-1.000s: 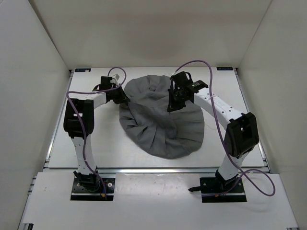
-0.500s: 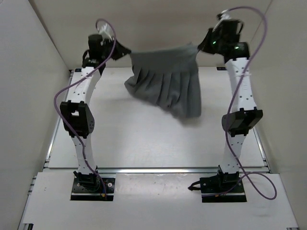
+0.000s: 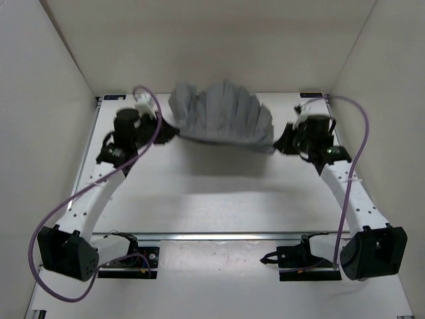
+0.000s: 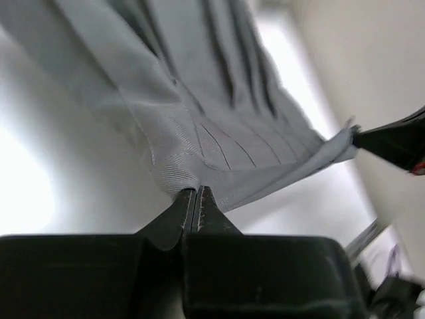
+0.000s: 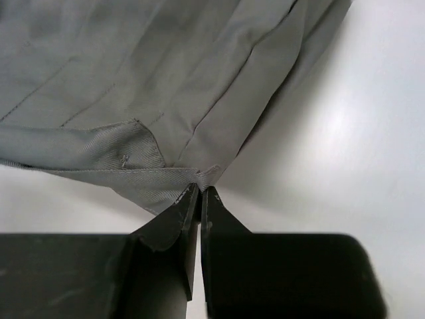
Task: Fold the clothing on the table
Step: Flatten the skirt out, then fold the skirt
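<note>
The grey pleated clothing hangs stretched in the air over the far half of the table, its waistband taut between my two grippers and its pleats fanned toward the back wall. My left gripper is shut on the waistband's left corner; its wrist view shows the clothing pinched at the fingertips of the gripper. My right gripper is shut on the waistband's right corner; in its wrist view the clothing spreads away from the gripper. The garment's shadow falls on the table below.
White walls enclose the table on the left, back and right. A metal rail runs along the near edge, with both arm bases on its near side. Purple cables loop off both arms.
Both arms lifted the clothing off the table, raised it high at the back, then came down and toward the near side. The garment now fans out backward between them.
</note>
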`<action>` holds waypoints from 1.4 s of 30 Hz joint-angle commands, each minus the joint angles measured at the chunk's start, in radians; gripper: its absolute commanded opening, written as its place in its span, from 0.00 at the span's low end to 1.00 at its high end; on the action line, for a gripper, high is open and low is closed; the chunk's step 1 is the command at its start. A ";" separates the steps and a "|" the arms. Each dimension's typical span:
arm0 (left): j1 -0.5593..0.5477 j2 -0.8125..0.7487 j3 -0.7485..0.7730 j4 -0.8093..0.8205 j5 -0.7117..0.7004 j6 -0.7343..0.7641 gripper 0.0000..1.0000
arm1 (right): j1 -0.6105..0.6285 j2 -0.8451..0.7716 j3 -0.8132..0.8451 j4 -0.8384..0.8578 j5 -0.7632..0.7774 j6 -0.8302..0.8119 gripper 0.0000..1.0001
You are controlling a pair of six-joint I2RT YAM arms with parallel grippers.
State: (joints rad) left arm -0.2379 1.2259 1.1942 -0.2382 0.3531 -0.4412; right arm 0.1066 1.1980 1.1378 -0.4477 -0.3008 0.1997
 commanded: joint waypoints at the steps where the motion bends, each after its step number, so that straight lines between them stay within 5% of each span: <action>1: -0.059 -0.173 -0.238 -0.133 -0.192 0.056 0.00 | 0.013 -0.121 -0.249 -0.042 0.094 0.021 0.00; 7: -0.146 -0.455 -0.479 -0.354 -0.192 -0.100 0.00 | 0.036 -0.395 -0.409 -0.181 0.043 0.098 0.00; 10: -0.138 -0.519 -0.512 -0.359 -0.192 -0.146 0.00 | 0.027 -0.402 -0.406 -0.197 0.013 0.103 0.00; 16: -0.037 -0.257 -0.458 -0.215 -0.151 -0.079 0.00 | 0.018 -0.192 -0.400 -0.034 -0.041 0.099 0.00; 21: -0.009 0.094 -0.208 -0.122 -0.108 0.012 0.00 | -0.039 0.027 -0.168 0.037 -0.027 0.072 0.00; 26: -0.008 0.351 0.277 -0.131 -0.166 0.077 0.00 | -0.096 0.270 0.269 -0.023 0.006 -0.019 0.00; 30: 0.020 0.434 0.618 -0.156 -0.213 0.119 0.00 | -0.105 0.377 0.648 -0.080 0.028 -0.031 0.00; 34: 0.014 0.390 0.734 -0.164 -0.267 0.156 0.00 | -0.096 0.353 0.725 -0.066 0.083 -0.085 0.00; 38: -0.032 0.247 0.566 -0.168 -0.286 0.193 0.00 | -0.091 0.203 0.536 -0.031 0.100 -0.098 0.00; 42: -0.077 -0.022 0.125 -0.148 -0.301 0.170 0.00 | -0.097 -0.007 0.205 -0.098 0.126 -0.108 0.00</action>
State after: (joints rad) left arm -0.3195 1.3678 1.5455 -0.3397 0.1761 -0.3103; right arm 0.0463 1.3060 1.5028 -0.4664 -0.3138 0.1543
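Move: Both grippers already pinch the skirt near the two ends of its near edge, clear of the table. Its middle lies about 10 cm ahead of the left gripper, 13 cm to its right and some 4 cm lower; from the right gripper it is about 11 cm ahead, 14 cm to the left and level. Bare table lies straight below, roughly 30 cm under the left gripper and 24 cm under the right. Keep both grippers shut on the skirt and shake it out with both arms together: sweep back and down about 15 cm towards the table, then low and forward, tipping the fingers down. Whip forward and up, some 25 to 30 cm each way, tilting the fingers up again, and finally begin to draw back. ##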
